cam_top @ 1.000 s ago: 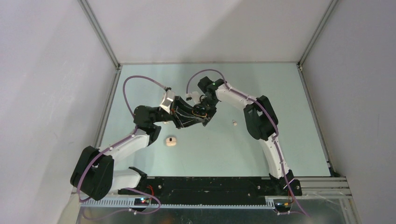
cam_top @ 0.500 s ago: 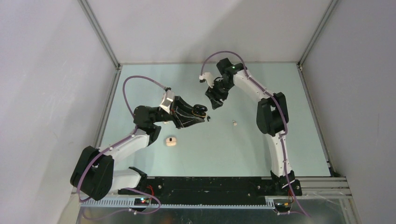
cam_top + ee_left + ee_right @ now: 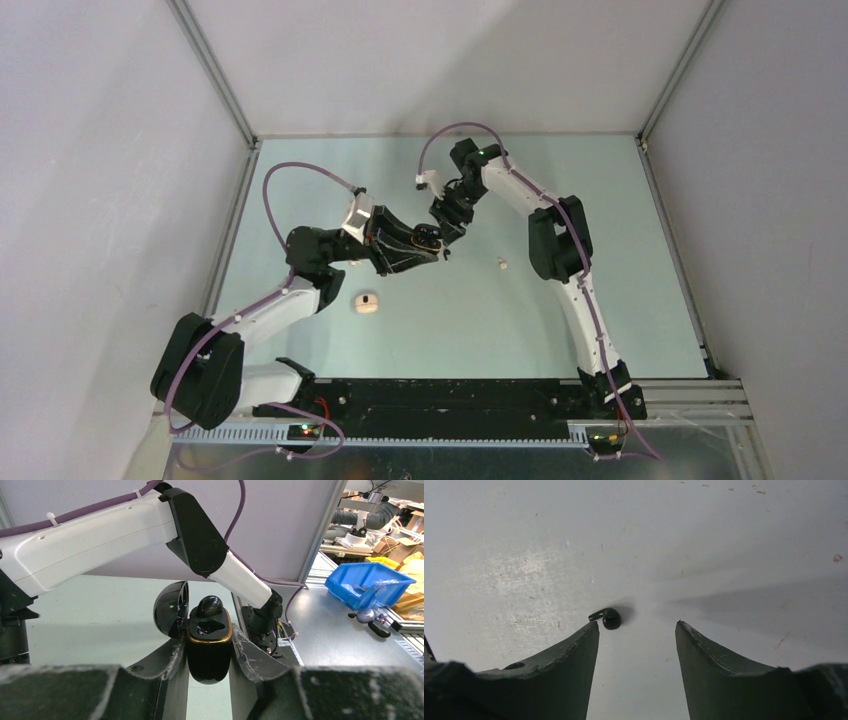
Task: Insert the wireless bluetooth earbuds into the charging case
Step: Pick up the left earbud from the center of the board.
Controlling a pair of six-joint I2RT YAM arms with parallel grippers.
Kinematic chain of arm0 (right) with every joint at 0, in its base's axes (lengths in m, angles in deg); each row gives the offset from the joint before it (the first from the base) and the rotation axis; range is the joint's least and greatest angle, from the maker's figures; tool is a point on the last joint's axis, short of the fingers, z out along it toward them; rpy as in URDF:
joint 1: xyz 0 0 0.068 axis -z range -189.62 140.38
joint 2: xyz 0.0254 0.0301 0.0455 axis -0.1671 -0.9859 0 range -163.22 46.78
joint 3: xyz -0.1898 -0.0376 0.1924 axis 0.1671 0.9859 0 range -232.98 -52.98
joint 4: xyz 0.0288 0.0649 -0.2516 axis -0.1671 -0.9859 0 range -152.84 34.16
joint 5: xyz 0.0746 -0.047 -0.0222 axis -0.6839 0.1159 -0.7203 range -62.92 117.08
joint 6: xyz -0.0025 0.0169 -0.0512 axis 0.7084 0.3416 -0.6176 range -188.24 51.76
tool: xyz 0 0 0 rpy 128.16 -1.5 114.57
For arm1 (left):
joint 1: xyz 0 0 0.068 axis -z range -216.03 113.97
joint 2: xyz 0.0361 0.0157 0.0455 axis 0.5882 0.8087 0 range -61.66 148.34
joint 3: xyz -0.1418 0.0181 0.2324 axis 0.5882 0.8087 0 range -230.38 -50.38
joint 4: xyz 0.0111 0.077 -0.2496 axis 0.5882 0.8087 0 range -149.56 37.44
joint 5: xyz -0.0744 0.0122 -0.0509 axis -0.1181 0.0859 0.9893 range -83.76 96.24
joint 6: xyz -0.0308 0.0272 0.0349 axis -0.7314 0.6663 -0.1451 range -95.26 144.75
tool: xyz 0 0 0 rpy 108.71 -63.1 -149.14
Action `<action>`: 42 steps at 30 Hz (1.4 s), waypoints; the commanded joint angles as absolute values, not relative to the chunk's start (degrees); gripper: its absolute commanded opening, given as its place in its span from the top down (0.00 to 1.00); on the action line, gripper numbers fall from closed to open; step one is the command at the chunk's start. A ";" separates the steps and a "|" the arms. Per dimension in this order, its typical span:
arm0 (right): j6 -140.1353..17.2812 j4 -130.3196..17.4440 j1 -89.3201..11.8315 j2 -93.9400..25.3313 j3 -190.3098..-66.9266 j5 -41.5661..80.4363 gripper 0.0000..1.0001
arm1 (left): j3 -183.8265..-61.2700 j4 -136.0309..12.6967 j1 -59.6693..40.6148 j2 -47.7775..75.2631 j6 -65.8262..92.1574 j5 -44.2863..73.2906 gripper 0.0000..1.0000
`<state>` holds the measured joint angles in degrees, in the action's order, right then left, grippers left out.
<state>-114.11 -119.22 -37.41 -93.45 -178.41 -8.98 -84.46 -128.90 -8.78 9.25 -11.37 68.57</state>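
My left gripper (image 3: 207, 641) is shut on a black charging case (image 3: 209, 652) with a gold rim, held off the table with its lid (image 3: 170, 607) swung open. One black earbud (image 3: 210, 606) sits in the case's far socket; the near socket shows empty. My right gripper (image 3: 638, 624) hangs open just over the table. A second black earbud (image 3: 610, 618) lies loose on the table by the tip of its left finger (image 3: 589, 635). From above, the right gripper (image 3: 447, 226) is just beyond the left gripper (image 3: 428, 243).
A cream-white earbud (image 3: 502, 264) lies on the table right of both grippers. A closed beige pebble-shaped case (image 3: 366, 302) rests near my left forearm. The right arm (image 3: 200, 535) crosses close behind the held case. Side walls enclose the table.
My right gripper pulled away from the held case toward the back, opened wider, then came back down toward the black earbud on the table. The left arm stayed still.
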 commanded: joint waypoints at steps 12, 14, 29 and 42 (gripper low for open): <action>-106.84 -125.61 -37.39 -98.22 -184.27 -17.77 0.43 | -86.15 -131.20 -8.52 8.47 -12.21 68.75 0.97; -105.34 -125.10 -37.15 -98.76 -184.40 -17.94 0.44 | -86.15 -131.23 -8.47 8.29 -12.23 68.78 0.97; -100.81 -127.20 -35.99 -100.82 -183.09 -22.31 0.50 | -86.13 -130.98 -8.47 8.02 -12.26 68.77 0.97; -98.42 -121.97 -35.52 -98.11 -177.70 -21.66 0.59 | -86.28 -131.29 -8.52 8.15 -12.66 68.71 0.97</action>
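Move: The left earbud, black and lying on the board, is about 5 cm back from my right hand, 1 cm to its left and some 3 cm below. A white earbud lies roughly 12 cm to the right of that black one and 3 cm nearer my base, and the white case about 17 cm to its left and 12 cm nearer. From my left hand, which holds the open black case, the black earbud is some 16 cm ahead, 2 cm to the right and 28 cm down. I draw my right hand back about 4 cm towards the black earbud, sinking a little on the way and easing slightly left. Meanwhile I swing my wrist some 30 degrees so the fingertips reach back towards my base, and close the fingers by about a third until they straddle the earbud, without gripping it. ##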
